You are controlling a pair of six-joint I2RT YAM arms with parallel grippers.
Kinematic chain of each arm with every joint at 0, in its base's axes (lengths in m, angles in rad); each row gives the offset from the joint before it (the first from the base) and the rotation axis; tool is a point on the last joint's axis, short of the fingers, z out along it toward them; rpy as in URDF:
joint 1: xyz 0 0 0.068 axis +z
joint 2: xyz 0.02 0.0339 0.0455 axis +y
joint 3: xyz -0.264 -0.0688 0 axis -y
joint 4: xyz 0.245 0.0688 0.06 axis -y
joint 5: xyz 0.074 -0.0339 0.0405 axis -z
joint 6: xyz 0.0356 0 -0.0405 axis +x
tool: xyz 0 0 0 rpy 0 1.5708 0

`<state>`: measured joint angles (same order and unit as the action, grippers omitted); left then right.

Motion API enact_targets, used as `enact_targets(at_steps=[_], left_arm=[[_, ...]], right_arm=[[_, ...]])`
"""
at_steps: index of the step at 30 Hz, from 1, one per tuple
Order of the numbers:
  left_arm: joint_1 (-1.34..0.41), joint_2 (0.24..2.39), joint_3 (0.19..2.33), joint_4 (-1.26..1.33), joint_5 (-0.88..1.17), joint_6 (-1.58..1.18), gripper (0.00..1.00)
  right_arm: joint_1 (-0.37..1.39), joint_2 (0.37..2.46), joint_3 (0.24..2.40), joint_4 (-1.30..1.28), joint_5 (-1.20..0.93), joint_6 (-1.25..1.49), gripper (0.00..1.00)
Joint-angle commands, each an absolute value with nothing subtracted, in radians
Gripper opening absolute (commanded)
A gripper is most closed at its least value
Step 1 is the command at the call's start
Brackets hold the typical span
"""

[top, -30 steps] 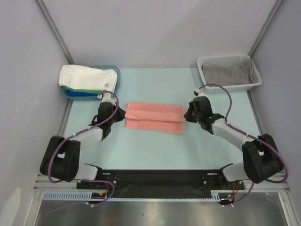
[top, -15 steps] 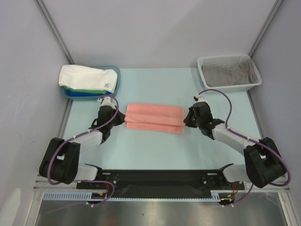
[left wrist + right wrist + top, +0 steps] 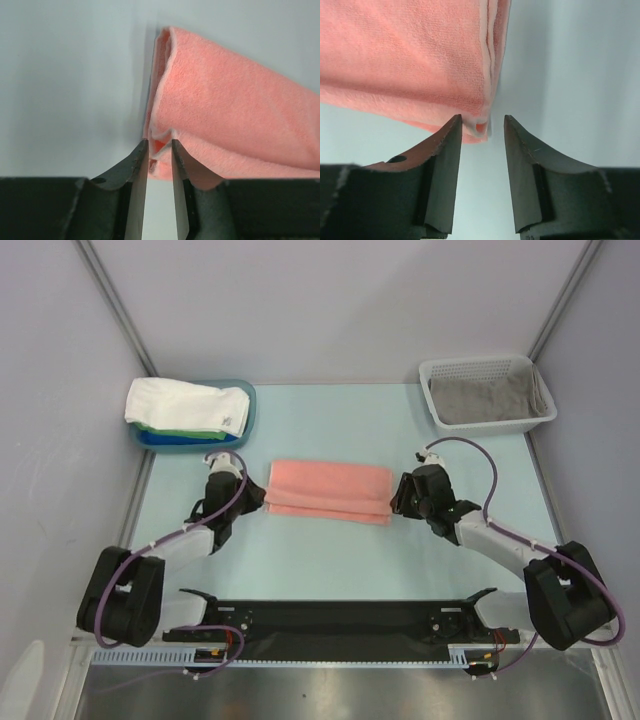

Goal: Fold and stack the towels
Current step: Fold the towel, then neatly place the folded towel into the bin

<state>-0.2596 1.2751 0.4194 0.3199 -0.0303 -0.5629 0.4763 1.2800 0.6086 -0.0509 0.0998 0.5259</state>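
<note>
A salmon pink towel [image 3: 328, 490] lies folded in a long flat rectangle in the middle of the table. My left gripper [image 3: 257, 496] is at its left end, the right gripper [image 3: 397, 498] at its right end. In the left wrist view the left gripper [image 3: 160, 142] stands a little open, with the near corner of the pink towel [image 3: 235, 115] loose between its tips. The right gripper [image 3: 482, 117] is open wider, the pink towel's [image 3: 410, 55] corner just beside its left fingertip. More folded towels [image 3: 188, 405], white on top of green and blue, are stacked at the back left.
The stack rests in a blue tray [image 3: 247, 412] at the back left corner. A white perforated basket [image 3: 490, 420] with a grey cloth [image 3: 480, 398] inside stands at the back right. Grey walls close the table on three sides.
Both grippers have drawn the towel's upper layer toward the near side, so the lower band now shows only as a narrow strip along the near edge. Both jaws have gone from shut on the towel to open.
</note>
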Motion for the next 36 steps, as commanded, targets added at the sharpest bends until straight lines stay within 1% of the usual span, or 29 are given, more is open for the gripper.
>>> enact_targets(at_steps=[1, 5, 9, 13, 17, 20, 21, 24, 26, 32, 36], left_arm=[[-0.265, 1.172, 0.423, 0.298, -0.069, -0.581, 0.3], [-0.265, 1.121, 0.477, 0.24, -0.074, -0.574, 0.31], [-0.281, 1.143, 0.549, 0.189, -0.042, -0.571, 0.31], [-0.322, 1.225, 0.604, 0.166, 0.021, -0.56, 0.31], [-0.353, 1.344, 0.653, 0.141, 0.017, -0.555, 0.3], [-0.359, 1.44, 0.698, 0.082, 0.003, -0.561, 0.29], [-0.359, 1.456, 0.707, 0.069, -0.027, -0.564, 0.28], [-0.359, 1.499, 0.71, 0.054, -0.048, -0.574, 0.28], [-0.36, 1.514, 0.712, 0.049, -0.054, -0.577, 0.28], [-0.36, 1.539, 0.721, 0.035, -0.066, -0.577, 0.27], [-0.359, 1.545, 0.718, 0.041, -0.061, -0.578, 0.27]], right_arm=[[0.476, 1.203, 0.607, -0.061, 0.14, 0.528, 0.45], [0.476, 1.195, 0.639, -0.08, 0.15, 0.528, 0.45], [0.477, 1.238, 0.69, -0.098, 0.152, 0.525, 0.44], [0.474, 1.328, 0.741, -0.129, 0.173, 0.531, 0.43], [0.456, 1.426, 0.785, -0.117, 0.146, 0.541, 0.45], [0.443, 1.5, 0.816, -0.107, 0.123, 0.545, 0.5], [0.442, 1.514, 0.824, -0.109, 0.117, 0.545, 0.55], [0.433, 1.565, 0.836, -0.095, 0.085, 0.549, 0.63], [0.433, 1.586, 0.836, -0.089, 0.081, 0.557, 0.65], [0.446, 1.626, 0.838, -0.074, 0.086, 0.574, 0.65], [0.46, 1.675, 0.845, -0.06, 0.097, 0.594, 0.6]])
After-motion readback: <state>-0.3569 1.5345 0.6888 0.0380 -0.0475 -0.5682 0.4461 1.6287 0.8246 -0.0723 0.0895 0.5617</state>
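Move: The pink towel lies between the hands, with its middle about 17 cm to the right of the left hand, 5 cm ahead and 4 cm below. Its near left corner is almost under that hand. From the right hand the towel's middle is some 15 cm left, 7 cm ahead and 5 cm below. The blue bin stands roughly 27 cm ahead and 22 cm left of the left hand. The white basket is about 33 cm ahead and 29 cm right of the right hand. Both hands come down on the freshly folded towel. The left fingertips, gap unchanged, press onto its left part after rising 6 cm, crossing about 4 cm right and sinking 9 cm, tipping some 15 degrees downward. The right hand lifts slightly, goes 4 cm forward and down 6, tilting down and opening wider, one finger over the towel's right margin, the other outside it, and ends easing forward and left. ##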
